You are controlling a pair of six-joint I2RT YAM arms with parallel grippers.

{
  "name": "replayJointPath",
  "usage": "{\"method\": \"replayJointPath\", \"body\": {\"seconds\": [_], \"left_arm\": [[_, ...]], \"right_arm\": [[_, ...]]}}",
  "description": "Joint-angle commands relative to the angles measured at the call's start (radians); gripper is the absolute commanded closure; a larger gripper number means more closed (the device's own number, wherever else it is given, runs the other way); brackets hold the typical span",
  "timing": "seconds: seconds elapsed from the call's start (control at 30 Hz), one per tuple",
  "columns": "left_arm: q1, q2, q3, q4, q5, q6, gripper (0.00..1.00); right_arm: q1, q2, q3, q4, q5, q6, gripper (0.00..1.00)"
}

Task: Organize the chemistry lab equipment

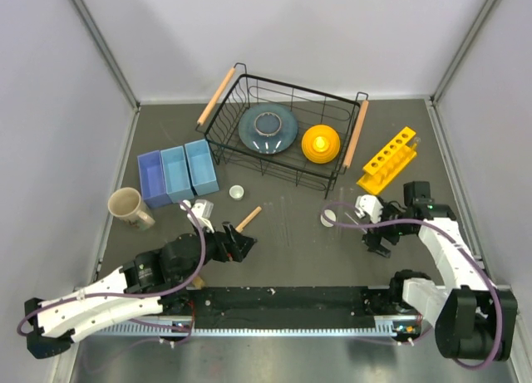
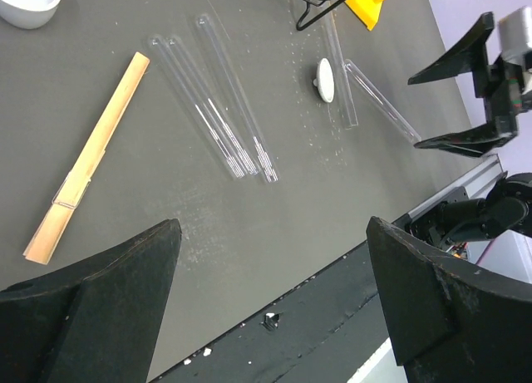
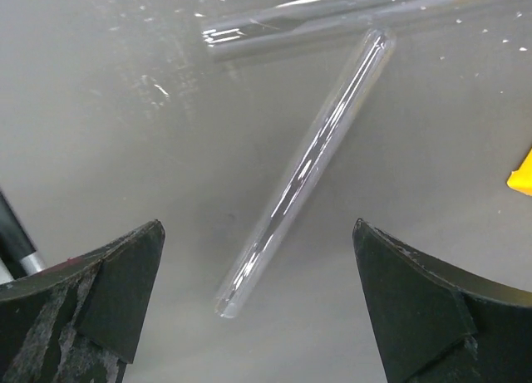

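The yellow rack [image 1: 387, 159] stands at the back right, one hole holding a clear tube. Several thin clear tubes lie flat mid-table: three close together [image 2: 218, 117] and two more [image 2: 378, 100] near the right arm. My left gripper [image 1: 241, 246] is open and empty, well above bare mat, beside the wooden stick [image 2: 87, 184]. My right gripper [image 1: 376, 242] is open and hangs over one tube [image 3: 307, 167], whose open end lies between the fingers; another tube [image 3: 332, 17] crosses beyond it. One white round piece [image 1: 237, 192] lies near the blue bins, the other [image 1: 328, 218] near the right gripper.
A black wire basket [image 1: 241, 92] with wooden handles holds a grey-blue plate [image 1: 268, 127] and an orange bowl [image 1: 321, 142] at the back. Three blue bins [image 1: 177, 174] and a beige mug [image 1: 126, 206] sit at the left. A black rail [image 1: 283, 300] runs along the near edge.
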State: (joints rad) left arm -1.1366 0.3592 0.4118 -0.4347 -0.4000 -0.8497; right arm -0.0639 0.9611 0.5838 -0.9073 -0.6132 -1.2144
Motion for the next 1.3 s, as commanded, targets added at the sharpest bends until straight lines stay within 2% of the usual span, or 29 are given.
{"method": "replayJointPath", "body": {"seconds": [0.0, 0.23, 0.47, 0.8, 1.07, 1.27], "left_arm": [[0.001, 0.011, 0.038, 0.017, 0.007, -0.022, 0.01], [0.001, 0.006, 0.027, 0.010, 0.010, -0.034, 0.01], [0.001, 0.012, 0.021, 0.017, 0.009, -0.034, 0.01], [0.001, 0.026, 0.025, 0.036, 0.016, -0.028, 0.01], [0.001, 0.073, 0.035, 0.092, 0.049, -0.017, 0.01], [0.001, 0.124, 0.036, 0.166, 0.092, -0.006, 0.01]], "right_arm": [[0.059, 0.051, -0.030, 0.159, 0.127, 0.085, 0.04], [0.101, 0.129, -0.045, 0.286, 0.193, 0.148, 0.14], [0.119, 0.189, -0.036, 0.312, 0.217, 0.183, 0.25], [0.122, 0.240, -0.025, 0.317, 0.286, 0.211, 0.58], [0.121, 0.249, -0.013, 0.314, 0.314, 0.250, 0.78], [0.116, 0.243, 0.016, 0.278, 0.279, 0.286, 0.83]]}}
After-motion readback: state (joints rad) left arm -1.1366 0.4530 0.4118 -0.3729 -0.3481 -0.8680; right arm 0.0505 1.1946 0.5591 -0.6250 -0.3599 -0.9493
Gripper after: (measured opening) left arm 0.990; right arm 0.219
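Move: Below the open right hand lies the loose glass test tube, its middle about 3 cm ahead, 2 cm to the left and 5 cm down. The white disc is some 7 cm ahead and 12 cm left, and another clear tube about 8 cm ahead and 9 cm left. The yellow rack stands roughly 21 cm ahead, 3 cm to the right. From the left hand the loose tube lies about 30 cm right, 1 cm ahead, 15 cm lower. Sinking about 4.5 cm while easing 3 cm forward and slightly right, the right hand comes down astride the loose tube, its wrist turning some 10 degrees clockwise. Low over the table it nearly stops and the fingers go from wide open to nearly shut, pinching the tube between their tips towards its right-hand end. ##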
